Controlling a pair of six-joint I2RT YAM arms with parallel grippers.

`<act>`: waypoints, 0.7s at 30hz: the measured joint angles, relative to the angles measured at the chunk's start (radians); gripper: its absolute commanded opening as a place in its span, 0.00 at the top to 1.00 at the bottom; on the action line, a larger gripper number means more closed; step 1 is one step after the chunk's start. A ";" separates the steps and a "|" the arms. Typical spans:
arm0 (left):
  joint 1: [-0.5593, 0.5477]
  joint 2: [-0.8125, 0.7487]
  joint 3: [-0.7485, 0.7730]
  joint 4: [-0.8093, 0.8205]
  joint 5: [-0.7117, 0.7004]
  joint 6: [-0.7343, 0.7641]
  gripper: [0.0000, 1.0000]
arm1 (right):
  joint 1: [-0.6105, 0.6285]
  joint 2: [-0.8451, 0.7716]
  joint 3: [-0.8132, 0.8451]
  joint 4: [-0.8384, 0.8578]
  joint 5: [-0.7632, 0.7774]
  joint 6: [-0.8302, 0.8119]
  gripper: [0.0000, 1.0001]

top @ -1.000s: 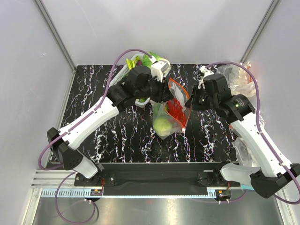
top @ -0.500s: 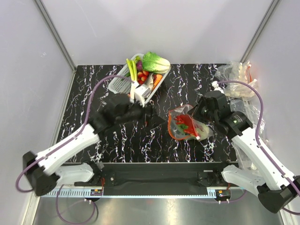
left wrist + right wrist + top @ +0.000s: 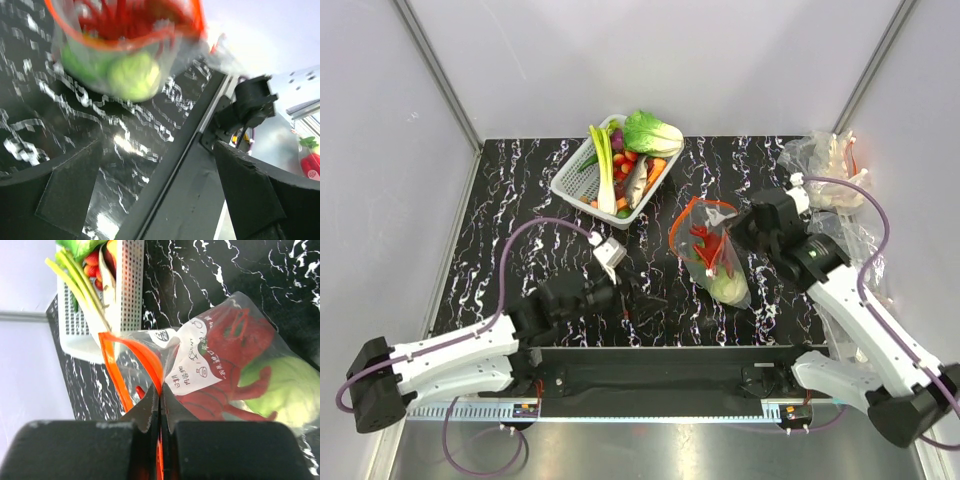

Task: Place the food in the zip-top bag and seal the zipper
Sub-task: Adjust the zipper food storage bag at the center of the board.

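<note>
The zip-top bag (image 3: pixel 715 262) hangs open-mouthed right of the table's middle, with the red lobster (image 3: pixel 704 240) and pale green cabbage (image 3: pixel 728 288) inside. Its zipper (image 3: pixel 692 214) forms an open orange loop. My right gripper (image 3: pixel 742 232) is shut on the bag's mouth edge; in the right wrist view its jaws (image 3: pixel 160 396) pinch the zipper (image 3: pixel 150 362) beside the white label (image 3: pixel 192 365), lobster (image 3: pixel 235 347) and cabbage (image 3: pixel 287 385). My left gripper (image 3: pixel 645 298) stands open and empty near the front edge. In the left wrist view (image 3: pixel 160 165) the bag (image 3: pixel 125 55) lies well beyond it.
A white basket (image 3: pixel 578 180) of toy vegetables, with a leek and leafy greens, stands at the back middle. A heap of wrinkly clear plastic (image 3: pixel 825 160) lies at the back right corner. A black rail (image 3: pixel 660 368) runs along the table's near edge.
My left gripper opened, let go of the bag and drew back toward the near edge. The bag, held only by the right gripper, swung right and toward the front.
</note>
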State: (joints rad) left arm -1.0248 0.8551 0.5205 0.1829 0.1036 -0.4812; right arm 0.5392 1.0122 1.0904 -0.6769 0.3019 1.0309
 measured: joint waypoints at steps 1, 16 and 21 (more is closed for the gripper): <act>-0.018 0.004 -0.044 0.042 -0.029 -0.022 0.01 | 0.003 0.033 0.020 0.000 0.011 0.013 1.00; -0.139 0.271 -0.125 0.535 -0.264 0.039 0.01 | 0.156 0.326 0.324 -0.107 0.276 0.097 1.00; -0.139 0.318 -0.066 0.563 -0.358 0.133 0.02 | 0.159 0.331 0.342 -0.111 0.303 0.058 1.00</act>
State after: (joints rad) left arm -1.1641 1.1728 0.4545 0.7464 -0.2543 -0.3481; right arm 0.6979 1.3430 1.4322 -0.7876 0.6044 1.0885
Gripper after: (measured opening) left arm 0.987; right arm 0.012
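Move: The right hand already pinches the corner of the zipper bag's mouth; the bag's filled middle hangs about 5 cm back, 3 cm to its left and 9 cm lower. The middle of the board is roughly 18 cm to its left, level with it and 22 cm down; the food basket lies some 16 cm ahead, 21 cm left and 18 cm below. From the open, empty left hand, the zipper bag's middle is about 9 cm ahead, 12 cm right and 5 cm lower. Keeping its pinch on the corner of the bag's mouth, the right hand carries the bag forward and left, about 5 cm by 4, towards the food basket, lifting nearly 3 cm later on as its left side dips slightly. The left hand, wide open and touching nothing, first sinks about 4 cm, then works right and forward on the bag's near side while rising again, turning some 10 degrees counter-clockwise and tipping up. ##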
